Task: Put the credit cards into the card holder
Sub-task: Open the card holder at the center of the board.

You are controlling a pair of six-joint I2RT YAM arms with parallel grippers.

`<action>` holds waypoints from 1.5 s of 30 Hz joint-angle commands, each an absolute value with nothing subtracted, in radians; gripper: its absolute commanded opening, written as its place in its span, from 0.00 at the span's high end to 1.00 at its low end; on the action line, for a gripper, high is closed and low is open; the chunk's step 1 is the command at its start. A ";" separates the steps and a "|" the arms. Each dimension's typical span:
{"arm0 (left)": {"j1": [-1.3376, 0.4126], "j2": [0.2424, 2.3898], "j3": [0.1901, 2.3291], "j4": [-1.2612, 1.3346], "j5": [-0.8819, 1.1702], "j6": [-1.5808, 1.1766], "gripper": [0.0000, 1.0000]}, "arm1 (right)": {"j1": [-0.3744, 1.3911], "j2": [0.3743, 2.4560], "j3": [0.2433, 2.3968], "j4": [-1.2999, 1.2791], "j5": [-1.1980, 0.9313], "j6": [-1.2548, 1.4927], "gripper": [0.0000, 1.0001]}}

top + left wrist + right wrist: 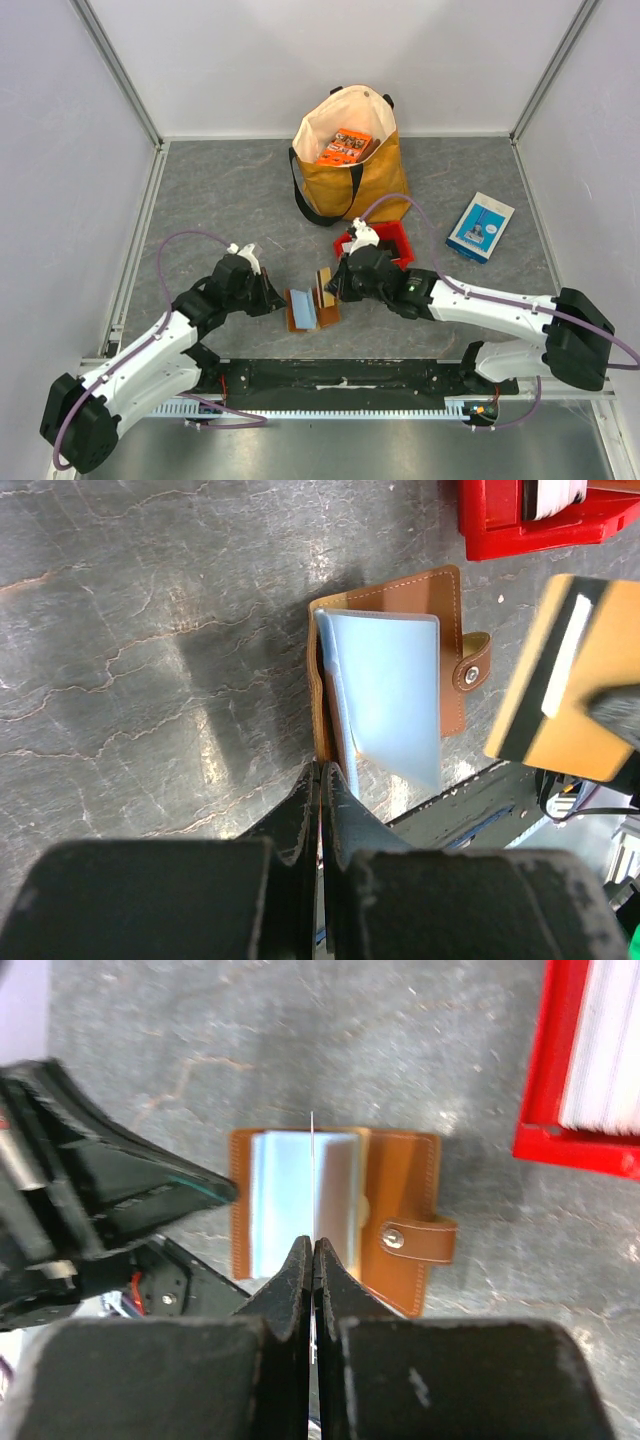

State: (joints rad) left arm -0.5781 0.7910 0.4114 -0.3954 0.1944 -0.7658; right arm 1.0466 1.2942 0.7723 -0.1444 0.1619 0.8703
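Observation:
The brown card holder (303,312) lies open on the table between the arms, its pale blue inner pocket (385,690) facing up and its snap tab (415,1240) to the side. My left gripper (322,772) is shut on the near edge of the card holder's cover. My right gripper (314,1248) is shut on one credit card (565,680), gold-backed with a black stripe. That credit card stands on edge just above the open card holder (400,1170), seen as a thin line (313,1150) in the right wrist view. More credit cards (610,1040) stand in a red bin.
The red bin (398,240) sits just behind the right gripper (335,283). A tan tote bag (375,175) with orange packets (345,146) stands at the back centre. A blue-and-white box (480,227) lies at the right. The black base rail (340,380) runs just in front of the card holder.

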 commanded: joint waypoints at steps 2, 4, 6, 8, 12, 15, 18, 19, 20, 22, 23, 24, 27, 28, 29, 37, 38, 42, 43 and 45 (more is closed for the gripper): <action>-0.580 0.808 0.457 -0.402 0.215 -0.775 0.98 | 1.088 1.298 0.890 -0.152 0.210 0.841 1.00; -0.580 0.813 0.460 -0.402 0.213 -0.772 0.98 | 1.115 1.337 0.906 -0.147 0.201 0.841 1.00; -0.581 0.818 0.462 -0.402 0.213 -0.767 0.98 | 1.138 1.376 0.923 -0.156 0.210 0.848 1.00; -0.581 0.821 0.459 -0.402 0.213 -0.767 0.98 | 1.141 1.410 0.923 -0.158 0.215 0.859 1.00; -0.580 0.819 0.454 -0.400 0.215 -0.765 0.98 | 1.143 1.479 0.930 -0.181 0.204 0.844 1.00; -0.581 0.818 0.456 -0.400 0.216 -0.762 0.98 | 1.143 1.497 0.927 -0.207 0.227 0.838 1.00; -0.581 0.818 0.453 -0.402 0.207 -0.762 0.98 | 1.143 1.491 0.920 -0.245 0.279 0.836 1.00; -0.583 0.819 0.449 -0.402 0.206 -0.762 0.98 | 1.143 1.488 0.916 -0.256 0.290 0.828 1.00; -0.580 0.821 0.443 -0.399 0.204 -0.762 0.98 | 1.143 1.486 0.904 -0.255 0.291 0.825 1.00; -0.581 0.828 0.427 -0.382 0.196 -0.761 0.98 | 1.137 1.485 0.873 -0.233 0.269 0.822 1.00; -0.580 0.834 0.414 -0.370 0.187 -0.762 0.98 | 1.135 1.483 0.852 -0.210 0.247 0.821 1.00; -0.580 0.842 0.405 -0.355 0.189 -0.762 0.98 | 1.131 1.480 0.827 -0.171 0.220 0.824 1.00; -0.580 0.891 0.379 -0.307 0.190 -0.767 0.98 | 1.108 1.468 0.749 -0.051 0.141 0.844 1.00; -0.581 0.908 0.374 -0.293 0.192 -0.767 0.98 | 1.098 1.467 0.726 -0.029 0.121 0.848 1.00; -0.580 0.929 0.373 -0.284 0.187 -0.765 0.98 | 1.085 1.463 0.706 0.018 0.092 0.856 1.00; -0.580 1.035 0.347 -0.223 0.163 -0.752 0.98 | 0.988 1.443 0.562 0.228 -0.061 0.930 1.00; -0.581 1.042 0.341 -0.213 0.166 -0.750 0.98 | 0.979 1.445 0.549 0.245 -0.077 0.930 1.00; -0.581 1.091 0.339 -0.183 0.175 -0.727 0.98 | 0.936 1.462 0.512 0.328 -0.158 0.936 1.00; -0.580 1.101 0.342 -0.173 0.178 -0.720 0.98 | 0.928 1.469 0.509 0.340 -0.175 0.936 1.00; -0.580 1.126 0.347 -0.166 0.178 -0.709 0.98 | 0.925 1.486 0.508 0.370 -0.192 0.940 1.00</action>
State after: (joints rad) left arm -0.5781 1.0824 0.3496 -0.2123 0.1848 -0.7609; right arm 0.9405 1.4643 0.5228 0.2523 -0.1204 0.9283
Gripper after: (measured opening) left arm 0.022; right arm 0.007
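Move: The left fingers hold the outer left edge of the card holder at its nearer corner, lifted off the board; the holder's middle is about 7 cm right, 1 cm ahead and 6 cm below that hand. From the right hand, which keeps the gold card, the card holder lies about 5 cm left, 2 cm back and 10 cm below. From that same hand the red tray sits some 12 cm ahead, 8 cm right and 9 cm below. Still pinching the card holder's left edge, the left hand stays nearly in place, then lowers it about 6 cm to the board. The right hand, keeping its grip on the gold card, first rises and swings left over the holder by about 4 cm, then sinks some 12 cm while returning right and edging back, rolling one way and back, and brings the card in between the clear pages, against the blue-white one. ##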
